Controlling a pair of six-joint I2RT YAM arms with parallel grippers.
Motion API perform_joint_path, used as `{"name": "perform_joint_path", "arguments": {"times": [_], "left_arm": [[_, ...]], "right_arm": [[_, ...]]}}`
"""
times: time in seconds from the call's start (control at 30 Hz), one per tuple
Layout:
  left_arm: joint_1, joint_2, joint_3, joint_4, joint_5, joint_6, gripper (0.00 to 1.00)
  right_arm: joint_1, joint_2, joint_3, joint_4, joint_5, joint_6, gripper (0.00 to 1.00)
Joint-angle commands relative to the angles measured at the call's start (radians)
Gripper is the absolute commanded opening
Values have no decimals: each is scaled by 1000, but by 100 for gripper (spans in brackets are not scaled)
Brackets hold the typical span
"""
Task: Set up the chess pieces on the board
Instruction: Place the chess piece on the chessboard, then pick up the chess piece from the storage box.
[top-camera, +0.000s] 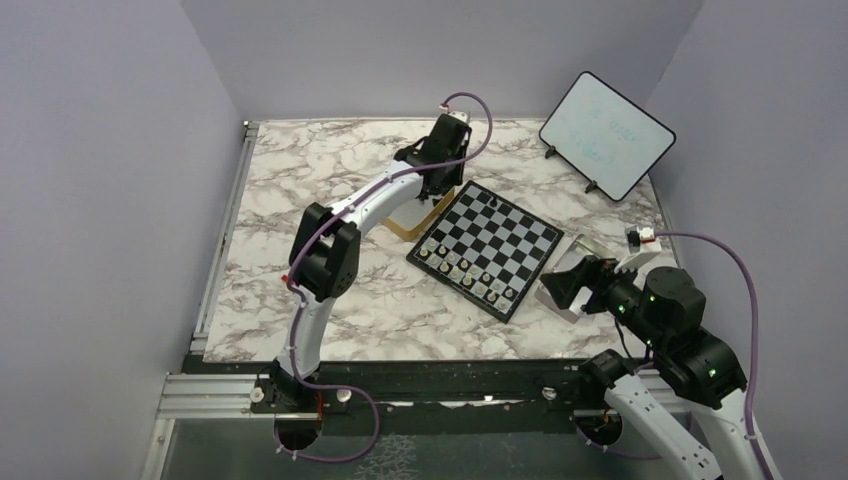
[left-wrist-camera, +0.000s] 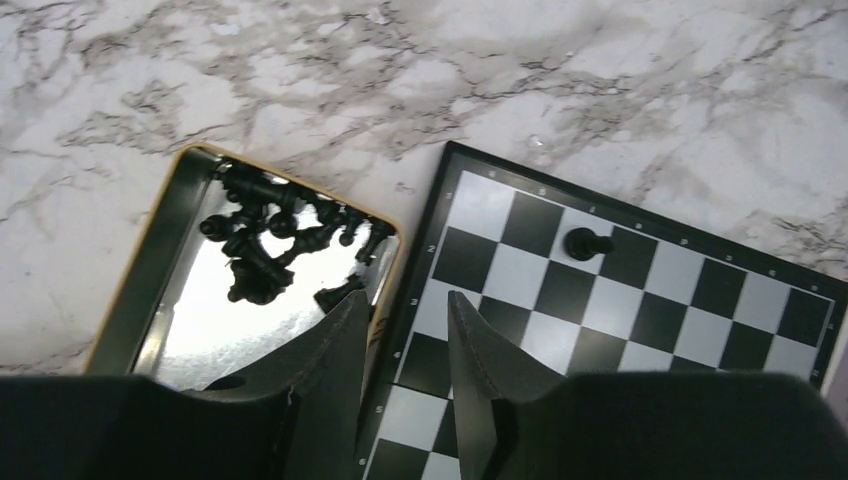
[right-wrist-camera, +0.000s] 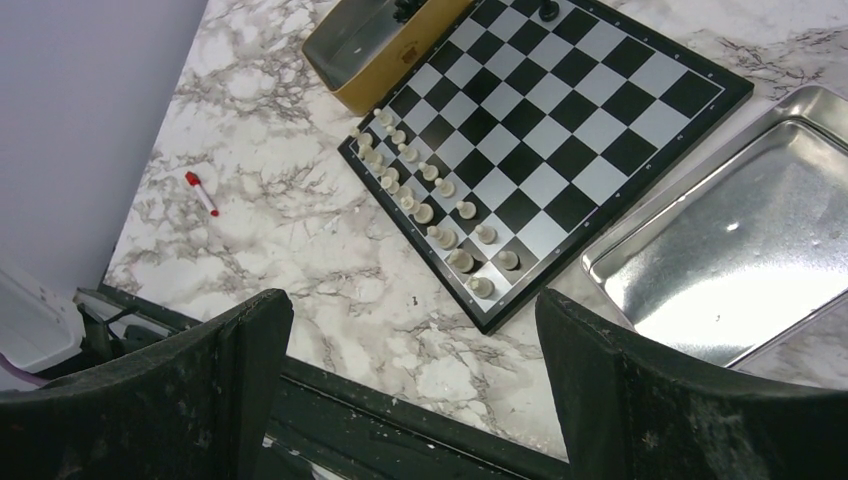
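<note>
The board (top-camera: 490, 245) lies at the middle of the marble table. One black chess piece (left-wrist-camera: 587, 243) stands on a white square near the board's far edge (left-wrist-camera: 640, 290). Several more black chess pieces (left-wrist-camera: 270, 235) lie heaped in the gold tin (left-wrist-camera: 150, 260) beside the board. Pale pieces (right-wrist-camera: 430, 195) stand in two rows along the board's near side (right-wrist-camera: 540, 130). My left gripper (left-wrist-camera: 405, 297) hangs above the seam between tin and board, narrowly open, nothing between its fingers. My right gripper (right-wrist-camera: 412, 297) is wide open and empty above the silver tray.
A shiny silver tray (right-wrist-camera: 740, 250) lies to the right of the board. At the back right a whiteboard (top-camera: 607, 133) leans on its stand. On the marble left of the board lies a small red-capped stick (right-wrist-camera: 201, 192). The black frame rail (right-wrist-camera: 400, 420) runs along the near edge.
</note>
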Motion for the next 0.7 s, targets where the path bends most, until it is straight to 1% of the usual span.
{"name": "perform_joint_path", "arguments": {"times": [0.0,0.2,0.33,0.67], "left_arm": [[42,-91,-53,-25,-84,38,36],[113,-82,-82,-41,-44,26,36],[117,-44,-63,-47,-39,42,35],[122,33,-42,-63,-53,57,30]], "right_arm": [[5,18,2,-3,-9,-6,96],[5,34,7,-5,-3,-2,96],[5,31,1,-4,25,5,96],[5,19,1,-9,33,9,96]]}}
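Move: The black pieces heaped in the gold-rimmed box lie about 5 cm ahead of the empty left hand, some 4 cm to its left and 11 cm below. The box's middle is roughly 7 cm to its left and 1 cm back. The black pawn already on the chessboard is 10 cm to the right and 1 cm back, while the board's middle is some 14 cm back and 9 cm right. From the right hand the pieces are about 36 cm ahead, 26 cm left and 22 cm below. The left hand, still empty, carries on leftward away from the chessboard, about 8 cm with 2 cm of forward drift, coming from over the edge between board and box to well over the box of black pieces, the wrist turning some 10 degrees, mostly counter-clockwise. There the sideways travel stops and the hand begins to sink towards the pieces, around 3 cm lower in all, most of it at the very end, with the fingers staying part open and touching nothing yet. ##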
